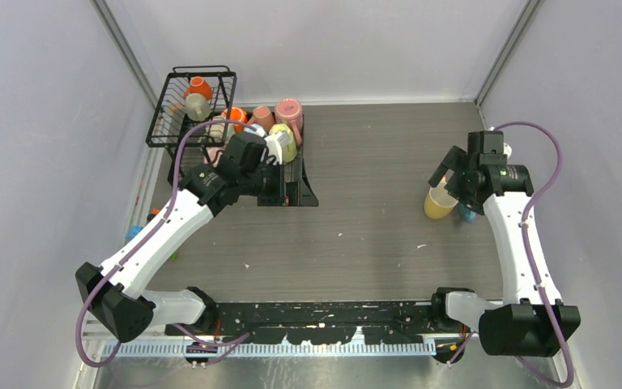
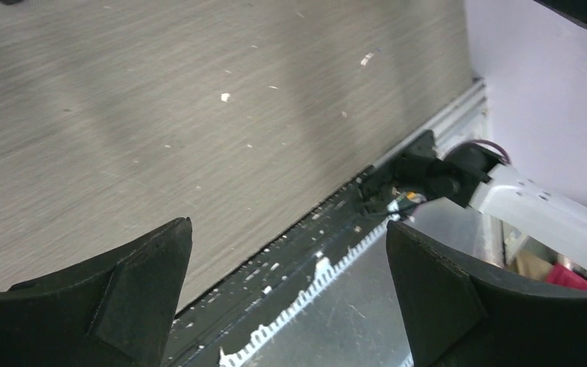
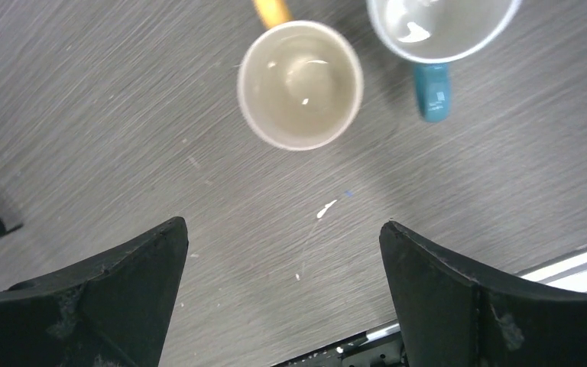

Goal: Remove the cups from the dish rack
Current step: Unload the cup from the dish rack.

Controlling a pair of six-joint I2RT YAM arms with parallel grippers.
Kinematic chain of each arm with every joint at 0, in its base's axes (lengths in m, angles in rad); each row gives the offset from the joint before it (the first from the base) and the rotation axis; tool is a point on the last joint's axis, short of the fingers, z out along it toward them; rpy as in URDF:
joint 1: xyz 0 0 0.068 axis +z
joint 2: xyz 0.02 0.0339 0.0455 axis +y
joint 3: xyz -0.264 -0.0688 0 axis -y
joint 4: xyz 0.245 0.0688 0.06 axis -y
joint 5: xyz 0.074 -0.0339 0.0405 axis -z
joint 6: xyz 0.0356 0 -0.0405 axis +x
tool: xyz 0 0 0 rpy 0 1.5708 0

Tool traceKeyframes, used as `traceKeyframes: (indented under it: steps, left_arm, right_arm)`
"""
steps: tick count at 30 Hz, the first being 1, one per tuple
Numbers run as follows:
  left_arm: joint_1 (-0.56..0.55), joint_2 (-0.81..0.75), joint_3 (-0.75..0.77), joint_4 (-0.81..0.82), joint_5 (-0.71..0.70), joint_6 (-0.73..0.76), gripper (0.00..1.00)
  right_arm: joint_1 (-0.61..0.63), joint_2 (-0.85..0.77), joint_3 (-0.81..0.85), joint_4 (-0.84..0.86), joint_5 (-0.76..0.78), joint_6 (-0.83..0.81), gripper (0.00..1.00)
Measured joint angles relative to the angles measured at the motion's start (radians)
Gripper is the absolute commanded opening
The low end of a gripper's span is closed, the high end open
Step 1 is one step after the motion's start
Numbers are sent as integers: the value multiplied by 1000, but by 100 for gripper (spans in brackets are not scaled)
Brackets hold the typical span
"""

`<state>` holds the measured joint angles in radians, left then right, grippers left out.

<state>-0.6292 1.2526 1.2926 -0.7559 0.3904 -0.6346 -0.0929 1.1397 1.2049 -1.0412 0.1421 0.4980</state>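
Observation:
The black wire dish rack (image 1: 185, 121) stands at the far left, its flat tray (image 1: 306, 190) reaching toward the middle. It holds several cups: an orange one (image 1: 200, 85) and a beige one (image 1: 197, 106) in the basket, and pink (image 1: 289, 112), brown (image 1: 261, 117) and yellow-green (image 1: 285, 143) ones on the tray. My left gripper (image 1: 278, 180) (image 2: 287, 237) hovers open over the bare table, with nothing between its fingers. A yellow cup (image 1: 437, 203) (image 3: 299, 84) and a blue cup (image 1: 467, 214) (image 3: 437, 27) stand upright on the table at right. My right gripper (image 1: 451, 174) (image 3: 283, 237) is open just above the yellow cup.
Grey walls close in on both sides and the back. Small blue (image 1: 134, 232) and orange bits show by the left wall, partly hidden behind the left arm. The metal rail (image 1: 291, 347) with the arm bases runs along the near edge.

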Motion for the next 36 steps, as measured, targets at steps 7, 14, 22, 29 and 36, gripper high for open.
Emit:
traceKeyframes:
  steps: [7, 14, 22, 29, 36]
  left_arm:
    - [0, 33, 44, -8, -280, 63, 100]
    - [21, 180, 130, 59, -505, 148, 100]
    - [117, 362, 145, 182, -552, 256, 100]
    - [203, 470, 168, 256, -509, 326, 100]
    - [250, 557, 173, 329, -443, 373, 99]
  right_arm:
    - [216, -7, 7, 34, 1, 60, 100]
    - [284, 31, 14, 79, -19, 81, 100]
    - [286, 43, 14, 113, -91, 94, 100]
    - [286, 42, 14, 122, -142, 139, 100]
    - [286, 11, 14, 147, -149, 184, 100]
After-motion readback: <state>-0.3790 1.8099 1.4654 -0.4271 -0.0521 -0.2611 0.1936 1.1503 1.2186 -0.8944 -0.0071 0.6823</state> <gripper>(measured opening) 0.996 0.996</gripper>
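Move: The yellow-green cup in the rack's lower tray lies about 28 cm ahead of the left hand, 6 cm to its left and 16 cm below. The light-blue cup sits roughly 8 cm left of it and 1 cm farther out, the tall pink mug some 7 cm beyond and 1 cm right. From the right hand, the yellow-green cup is about 21 cm ahead, 43 cm left and 10 cm lower; the set-down yellow cup is 5 cm ahead, 3 cm right, 15 cm below. Towards the yellow-green cup's near side, handle facing it, the left hand swings forward some 24 cm, also left, then sinks about 12 cm as it goes on, its wrist turning early from pointing right to forward-down, fingers staying wide open. Empty and open, the right hand draws off leftward from the yellow cup by about 11 cm, quickly at first, tilting slightly. ##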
